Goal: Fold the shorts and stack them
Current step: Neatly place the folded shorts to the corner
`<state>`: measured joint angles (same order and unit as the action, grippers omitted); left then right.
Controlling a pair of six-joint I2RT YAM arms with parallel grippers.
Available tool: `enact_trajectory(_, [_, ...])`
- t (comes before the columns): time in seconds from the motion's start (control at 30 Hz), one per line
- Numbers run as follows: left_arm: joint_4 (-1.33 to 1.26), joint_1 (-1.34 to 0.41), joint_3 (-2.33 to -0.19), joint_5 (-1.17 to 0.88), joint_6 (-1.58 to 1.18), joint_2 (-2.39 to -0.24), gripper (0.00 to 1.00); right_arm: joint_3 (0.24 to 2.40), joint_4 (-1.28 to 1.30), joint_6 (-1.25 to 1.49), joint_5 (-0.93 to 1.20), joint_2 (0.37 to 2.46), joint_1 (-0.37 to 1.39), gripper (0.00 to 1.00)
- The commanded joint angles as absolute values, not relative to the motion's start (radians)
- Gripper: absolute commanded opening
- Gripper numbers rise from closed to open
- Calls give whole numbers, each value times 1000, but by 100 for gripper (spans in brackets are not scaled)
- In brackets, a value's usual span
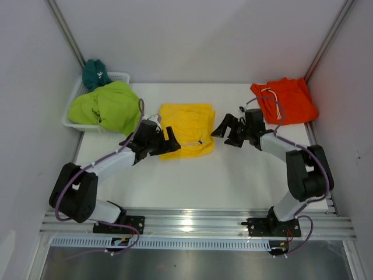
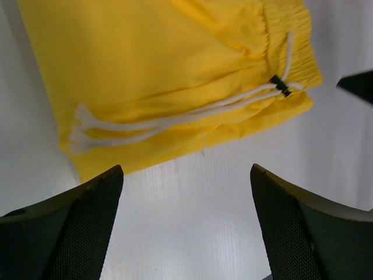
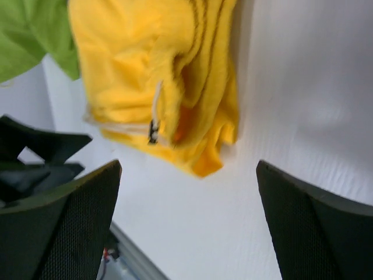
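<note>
A folded yellow pair of shorts (image 1: 187, 129) lies at the table's middle, its white drawstring (image 2: 175, 119) showing in the left wrist view. My left gripper (image 1: 169, 143) stands open just left of its near edge, with bare table between the fingers. My right gripper (image 1: 226, 129) hangs open to the right of the yellow shorts (image 3: 157, 81), holding nothing. An orange pair (image 1: 285, 100) lies at the back right. Lime-green shorts (image 1: 108, 108) drape over the basket, and a teal pair (image 1: 95, 73) sits behind them.
A white plastic basket (image 1: 119, 76) stands at the back left against the wall. Grey walls close in both sides. A metal rail (image 1: 192, 224) runs along the near edge by the arm bases.
</note>
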<state>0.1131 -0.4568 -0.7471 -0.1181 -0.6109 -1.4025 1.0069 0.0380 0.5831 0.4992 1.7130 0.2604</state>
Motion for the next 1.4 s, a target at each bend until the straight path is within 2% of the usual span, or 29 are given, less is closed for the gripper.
enact_trajectory(0.0, [97,-413,-822,-175,-637,-1361,91,806,-187,805,428,1570,314,100])
enact_trajectory(0.2, [104,-336,-885,-204,-637,-1417,91,646,-256,1003,215,1398,508,100])
enact_trajectory(0.43, [14,-316,-910,-179,-638,-1525,91,558,-400,1156,97,1423,623,100])
enact_trajectory(0.6, [-113,-296,-896,-179,-655,-1621,91,512,-586,1238,31,1512,650,99])
enact_trajectory(0.83, [-164,-290,-881,-222,-661,-1690,91,566,-695,1285,0,1670,669,99])
enact_trajectory(1.13, [-213,-324,-756,-236,-689,-1667,90,634,-690,1364,-147,1808,718,99])
enact_trajectory(1.37, [-239,-370,-666,-244,-715,-1618,90,618,-921,1440,-187,1989,744,100])
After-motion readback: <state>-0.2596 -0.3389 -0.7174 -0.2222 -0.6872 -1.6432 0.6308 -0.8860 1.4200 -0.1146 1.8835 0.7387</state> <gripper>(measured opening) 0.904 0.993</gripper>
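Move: The folded yellow shorts' middle lies about 7 cm ahead of the left hand and 5 cm to its right, some 6 cm below. From the right hand it is about 14 cm to the left and 2 cm ahead, 7 cm below, with the black cord lock 9 cm left and 2 cm back. The green shorts lie roughly 27 cm left and 17 cm ahead of the left hand; the red shorts 27 cm right and 15 cm ahead of the right hand. Forward in a low arc, the left hand rises, comes down onto the yellow shorts some 9 cm farther out, then draws back about 3 cm, bearing on the cloth. The right hand swings back about 10 cm and left, then turns forward-left and down to the near right corner by the cord lock, rolling left side up and turning clockwise; one finger slips under the edge. Both stay open. ##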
